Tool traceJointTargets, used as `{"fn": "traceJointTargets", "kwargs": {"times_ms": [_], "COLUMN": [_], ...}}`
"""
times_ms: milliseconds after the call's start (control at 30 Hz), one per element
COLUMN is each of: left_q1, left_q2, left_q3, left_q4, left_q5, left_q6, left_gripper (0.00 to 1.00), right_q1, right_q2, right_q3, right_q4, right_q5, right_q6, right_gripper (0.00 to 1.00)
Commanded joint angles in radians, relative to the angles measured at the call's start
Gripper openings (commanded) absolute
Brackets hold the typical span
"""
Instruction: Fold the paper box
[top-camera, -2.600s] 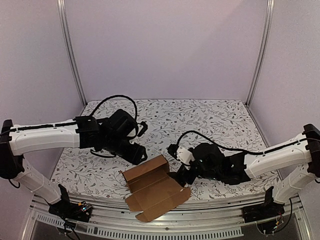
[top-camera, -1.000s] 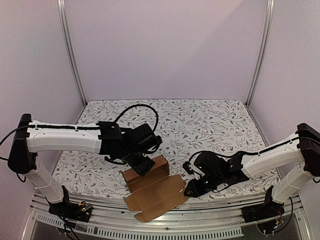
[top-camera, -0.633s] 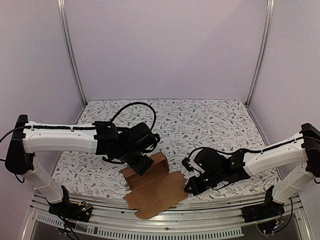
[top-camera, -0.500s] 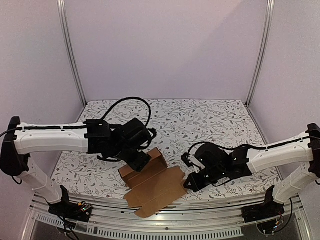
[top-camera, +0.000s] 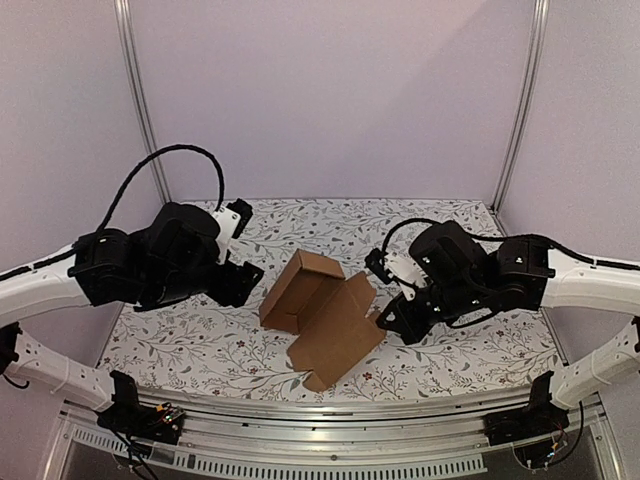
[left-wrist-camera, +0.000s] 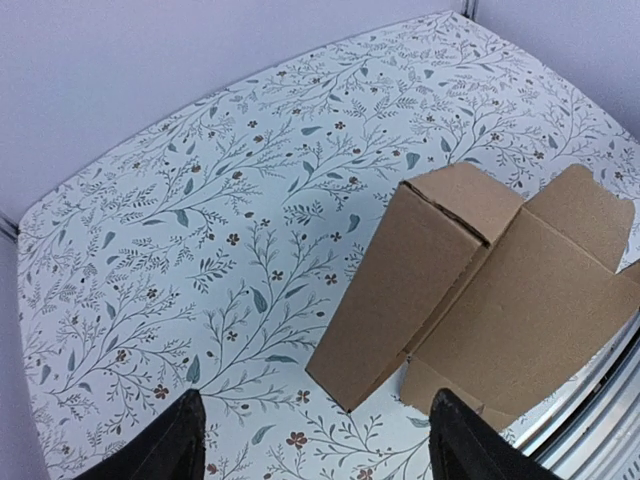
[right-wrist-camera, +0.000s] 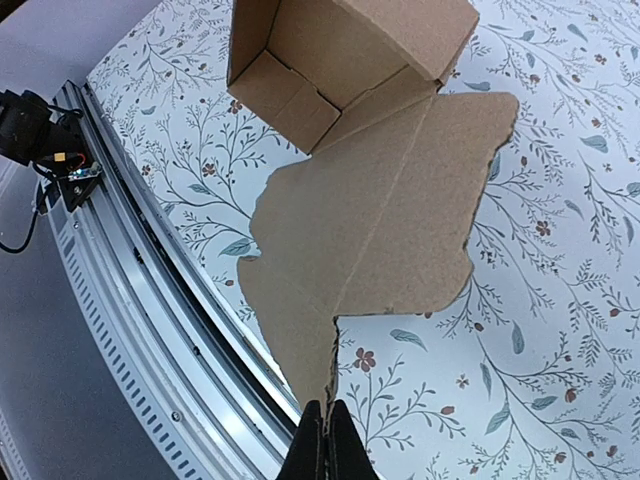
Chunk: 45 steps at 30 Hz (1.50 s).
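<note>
The paper box (top-camera: 322, 310) is brown cardboard, half erected: an open-ended carton part with a wide flat flap (top-camera: 340, 335) spreading from it toward the front. My right gripper (top-camera: 383, 322) is shut on a narrow tab at the flap's right edge. In the right wrist view the fingers (right-wrist-camera: 313, 452) pinch that tab, and the paper box (right-wrist-camera: 370, 200) shows its open inside. My left gripper (top-camera: 243, 283) is open, left of the box and apart from it. In the left wrist view the left gripper (left-wrist-camera: 320, 450) holds nothing, and the paper box (left-wrist-camera: 480, 280) lies ahead to the right.
The table wears a floral cloth (top-camera: 440, 230). An aluminium rail (top-camera: 320, 420) runs along the front edge, and the flap's lower corner hangs near this rail (right-wrist-camera: 150, 300). Lilac walls and two metal uprights (top-camera: 140, 100) close in the back and sides.
The right gripper has shut on the flap's tab and carried the box up and back from the front edge. The left arm has pulled away to the left, off the box.
</note>
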Motion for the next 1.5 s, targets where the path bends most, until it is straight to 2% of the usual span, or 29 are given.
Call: {"fn": "traceJointTargets", "kwargs": {"times_ms": [0,233,333,500,667,967,1267,1467], "left_q1": [0.023,0.026,0.026,0.026,0.028,0.029,0.032,0.034], "left_q2": [-0.052,-0.061,-0.069,-0.082,-0.093,-0.115,-0.123,-0.129], "left_q3": [-0.041,-0.047,-0.050,-0.055,-0.067,-0.085,-0.094,-0.104], "left_q4": [0.041,0.051,0.064,0.073,0.079,0.088,0.090,0.092], "left_q5": [-0.034,-0.031,-0.024,-0.016,-0.005,-0.001,0.005,0.007], "left_q6": [0.002,0.004,0.004,0.003,0.000,0.001,0.003,0.002], "left_gripper": [0.76,0.76,0.76,0.76,0.76,0.76,0.76,0.76], "right_q1": [-0.002,0.000,0.000,0.001,0.002,0.005,0.015,0.015], "right_q2": [-0.073,-0.080,-0.059,-0.060,-0.060,0.103,0.226,0.316], "right_q3": [0.118,0.351,0.433,0.507,0.548,0.713,0.742,0.750], "right_q4": [-0.231,-0.525,-0.639,-0.749,-0.843,-1.166,-1.183,-1.184], "right_q5": [0.100,0.168,0.256,0.361,0.475,0.691,0.879,0.936], "right_q6": [-0.156,-0.264,-0.293,-0.374,-0.523,-0.661,-0.723,-0.788], "right_gripper": [0.00,0.00,0.00,0.00,0.00,0.00,0.00,0.00]}}
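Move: My right hand already has the paper box pinched by its free edge. The box body is about 18 cm to that hand's left, 10 cm farther out and 9 cm lower. The lid panel between them centres some 11 cm left and 1 cm ahead, 5 cm below; the side tab is about 8 cm ahead, 5 cm left and 3 cm down. From my open left hand the box body lies roughly 12 cm right, 5 cm ahead and 16 cm below. Keeping my right fingers shut on the edge, I raise the box about 14 cm while drawing it some 10 cm to the right, away from my left hand, then carry it about 10 cm forward over the table. All along, the wrist swings the fingers from pointing down-left to pointing forward and down, close to 70 degrees in all. ##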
